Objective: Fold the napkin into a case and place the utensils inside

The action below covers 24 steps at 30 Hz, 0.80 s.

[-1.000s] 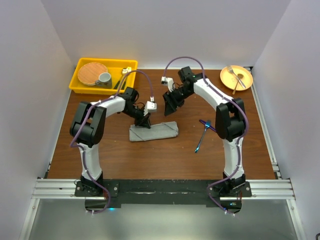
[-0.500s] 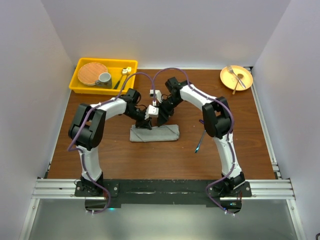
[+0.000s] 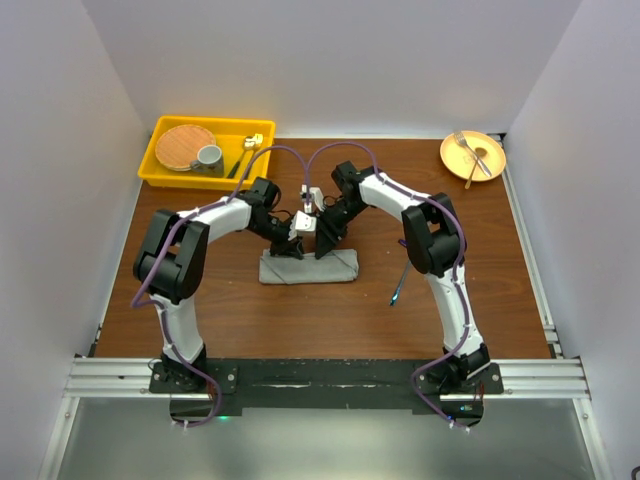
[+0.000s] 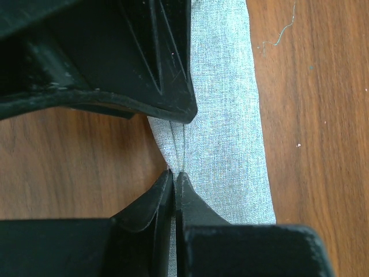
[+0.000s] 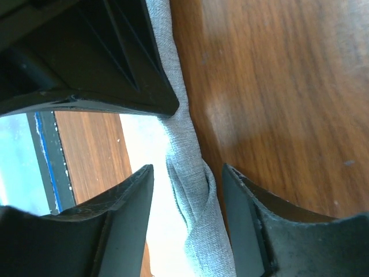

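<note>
The napkin [image 3: 335, 266] lies mid-table, folded into a narrow grey oblong case. At the case's far edge, towards its left end, my left gripper [image 3: 288, 250] is shut on a pinch of the cloth [image 4: 225, 144], its tips [image 4: 174, 173] pressed together over a crease. Just to its right, my right gripper [image 3: 322, 245] stands open over the same edge. Its fingers [image 5: 138, 184] straddle a bunched ridge of napkin [image 5: 193, 190] without touching it. The blue and purple utensils [image 3: 401, 281] lie on the wood right of the napkin, partly hidden by my right arm.
A yellow bin [image 3: 160, 165] at the back left holds a woven disc [image 3: 185, 145], a grey cup [image 3: 209, 157] and gold-headed cutlery [image 3: 250, 145]. An orange plate [image 3: 490, 165] with a silver fork [image 3: 468, 148] sits at the back right. White walls close in three sides.
My right arm swung left and down from above the table to the napkin's far edge beside the left gripper, and its jaws narrowed. The left gripper kept its pinch.
</note>
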Each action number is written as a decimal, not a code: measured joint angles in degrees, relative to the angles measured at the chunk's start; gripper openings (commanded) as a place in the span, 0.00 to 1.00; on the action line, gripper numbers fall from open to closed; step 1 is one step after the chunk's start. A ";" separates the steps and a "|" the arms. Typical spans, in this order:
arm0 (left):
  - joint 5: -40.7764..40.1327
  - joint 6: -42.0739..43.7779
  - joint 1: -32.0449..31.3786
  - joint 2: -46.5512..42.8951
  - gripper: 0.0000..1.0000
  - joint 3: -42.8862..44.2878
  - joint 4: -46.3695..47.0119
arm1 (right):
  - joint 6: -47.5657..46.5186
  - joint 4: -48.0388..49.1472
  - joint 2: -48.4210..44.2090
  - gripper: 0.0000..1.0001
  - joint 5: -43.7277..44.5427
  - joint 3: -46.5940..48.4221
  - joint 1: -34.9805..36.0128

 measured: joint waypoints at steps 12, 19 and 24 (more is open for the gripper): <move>0.00 -0.09 -0.02 -0.13 0.02 -0.13 1.03 | -0.33 -0.07 0.00 0.45 -1.66 -1.01 0.00; -0.04 -0.39 -0.02 -0.33 0.02 -0.70 2.01 | -0.46 0.09 0.00 0.36 -1.81 -1.66 0.00; -0.04 -1.33 -0.02 -0.39 0.02 -0.83 2.45 | -0.31 0.76 0.00 0.15 -1.66 -3.32 0.00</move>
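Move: The right hand's half-open fingers straddle the napkin's raised far edge, which lies about 1 cm back of the hand point and 1 cm below it. The teal utensil lies some 18 cm to the right and 4 cm back, about 3 cm lower; the yellow tray's middle is roughly 23 cm to the left and 22 cm ahead. From the left hand, already pinching that edge, the right hand's spot is about 4 cm to the right, level ahead. Keep the left gripper shut on the napkin's far edge as an anchor. Draw the right gripper back about 1.5 cm, sinking some 1 cm late on, and narrow its fingers around the same raised fold from about half open to a quarter, without tilting the wrist noticeably. ##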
